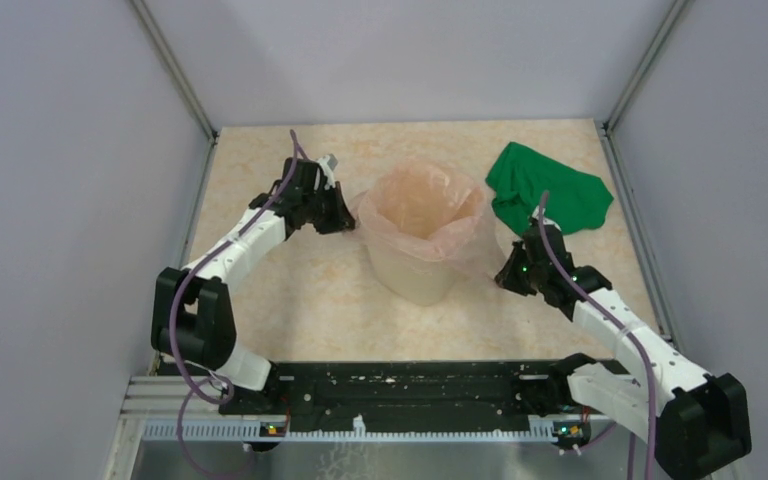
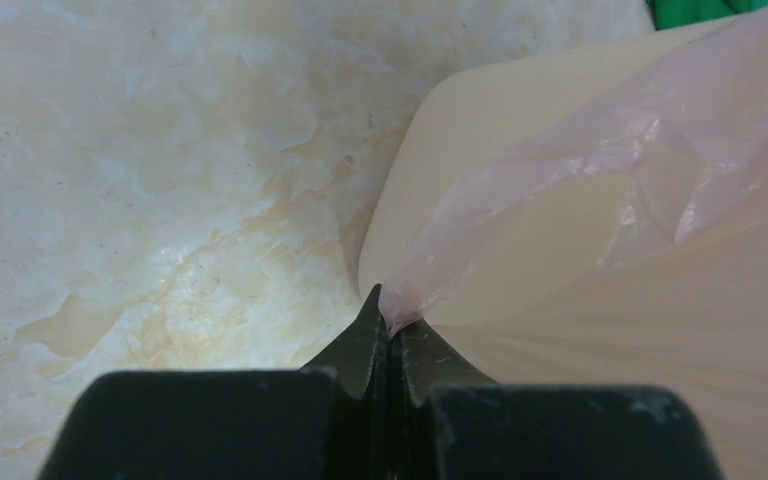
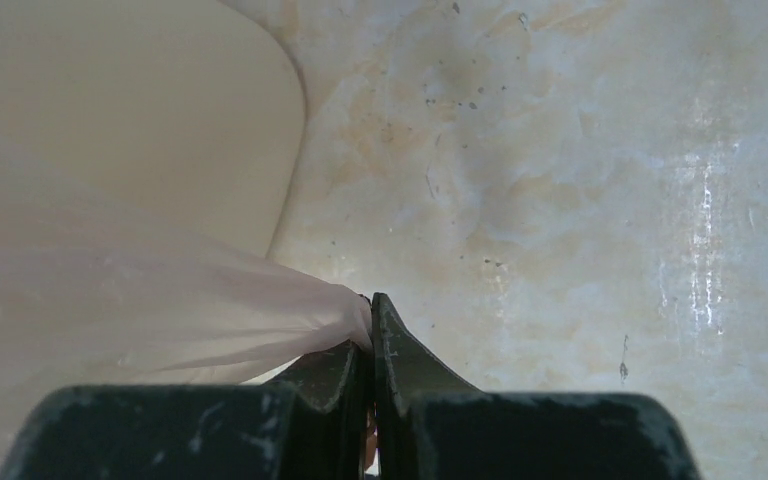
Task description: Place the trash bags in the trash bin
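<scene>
The cream trash bin (image 1: 415,275) stands upright mid-table. A pale-pink trash bag (image 1: 422,205) lines its mouth and drapes over the rim. My left gripper (image 1: 345,220) is at the bin's left side, shut on the bag's edge. In the left wrist view the film (image 2: 580,170) runs from the pinched fingertips of the gripper (image 2: 392,322) across the bin wall (image 2: 480,120). My right gripper (image 1: 505,272) is at the bin's right side, also shut on the bag's edge. The right wrist view shows the film (image 3: 160,310) bunched at the closed tips of that gripper (image 3: 370,315), beside the bin (image 3: 140,110).
A crumpled green cloth (image 1: 545,188) lies at the back right, just behind my right arm. Grey enclosure walls and metal posts close off three sides of the marbled tabletop (image 1: 300,290). The black arm rail (image 1: 400,385) runs along the near edge.
</scene>
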Robot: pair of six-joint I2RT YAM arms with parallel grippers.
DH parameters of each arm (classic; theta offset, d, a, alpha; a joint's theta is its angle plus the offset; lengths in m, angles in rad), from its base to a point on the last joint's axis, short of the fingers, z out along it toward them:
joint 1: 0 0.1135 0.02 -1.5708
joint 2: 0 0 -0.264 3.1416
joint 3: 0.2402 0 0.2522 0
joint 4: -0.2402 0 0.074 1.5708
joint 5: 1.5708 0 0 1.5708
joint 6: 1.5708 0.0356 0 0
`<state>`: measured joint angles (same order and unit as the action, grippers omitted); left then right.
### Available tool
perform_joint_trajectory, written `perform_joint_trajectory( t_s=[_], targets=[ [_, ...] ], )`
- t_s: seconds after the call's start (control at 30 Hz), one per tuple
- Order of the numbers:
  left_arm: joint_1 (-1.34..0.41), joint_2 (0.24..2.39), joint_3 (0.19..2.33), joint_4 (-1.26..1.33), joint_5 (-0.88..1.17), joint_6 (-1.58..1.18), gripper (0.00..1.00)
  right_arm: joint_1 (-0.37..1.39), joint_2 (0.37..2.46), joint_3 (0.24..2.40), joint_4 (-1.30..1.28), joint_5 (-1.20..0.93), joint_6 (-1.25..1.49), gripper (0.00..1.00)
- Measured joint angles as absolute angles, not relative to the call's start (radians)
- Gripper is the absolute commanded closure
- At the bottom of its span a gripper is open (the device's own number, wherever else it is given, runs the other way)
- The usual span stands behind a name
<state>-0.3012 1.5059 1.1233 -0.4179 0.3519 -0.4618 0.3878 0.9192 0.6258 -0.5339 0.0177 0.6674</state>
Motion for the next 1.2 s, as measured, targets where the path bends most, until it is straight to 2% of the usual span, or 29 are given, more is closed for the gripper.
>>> perform_joint_trajectory(
  t_s=[0.57,0.87,1.2],
  targets=[
    [-0.239,1.669,1.143,-0.441,0.317,-0.472,1.00,0.370,1.130,0.564,-0.369,0.128,0.684,1.00],
    [-0.199,1.744,1.152,-0.447,0.308,-0.473,1.00,0.258,1.172,0.535,-0.297,0.078,0.677,1.00],
    [-0.164,1.797,1.159,-0.450,0.299,-0.469,1.00,0.250,1.266,0.535,-0.230,0.041,0.656,1.00]
  ],
)
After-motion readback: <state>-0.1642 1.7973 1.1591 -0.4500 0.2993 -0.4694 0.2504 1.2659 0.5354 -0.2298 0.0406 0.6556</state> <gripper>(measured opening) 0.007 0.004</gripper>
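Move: Both hands already pinch the bag's edges. The trash bin, with the bag over its rim, has its middle about 14 cm right of the left hand, roughly 1 cm nearer the base and 2 cm below. From the right hand the bin's middle is some 15 cm left, 8 cm ahead and 2 cm higher; the green cloth lies about 24 cm ahead, 15 cm right and 10 cm below. Keeping their pinches, both hands pull the bag edges down and outward beside the bin, dropping about 8–10 cm. ##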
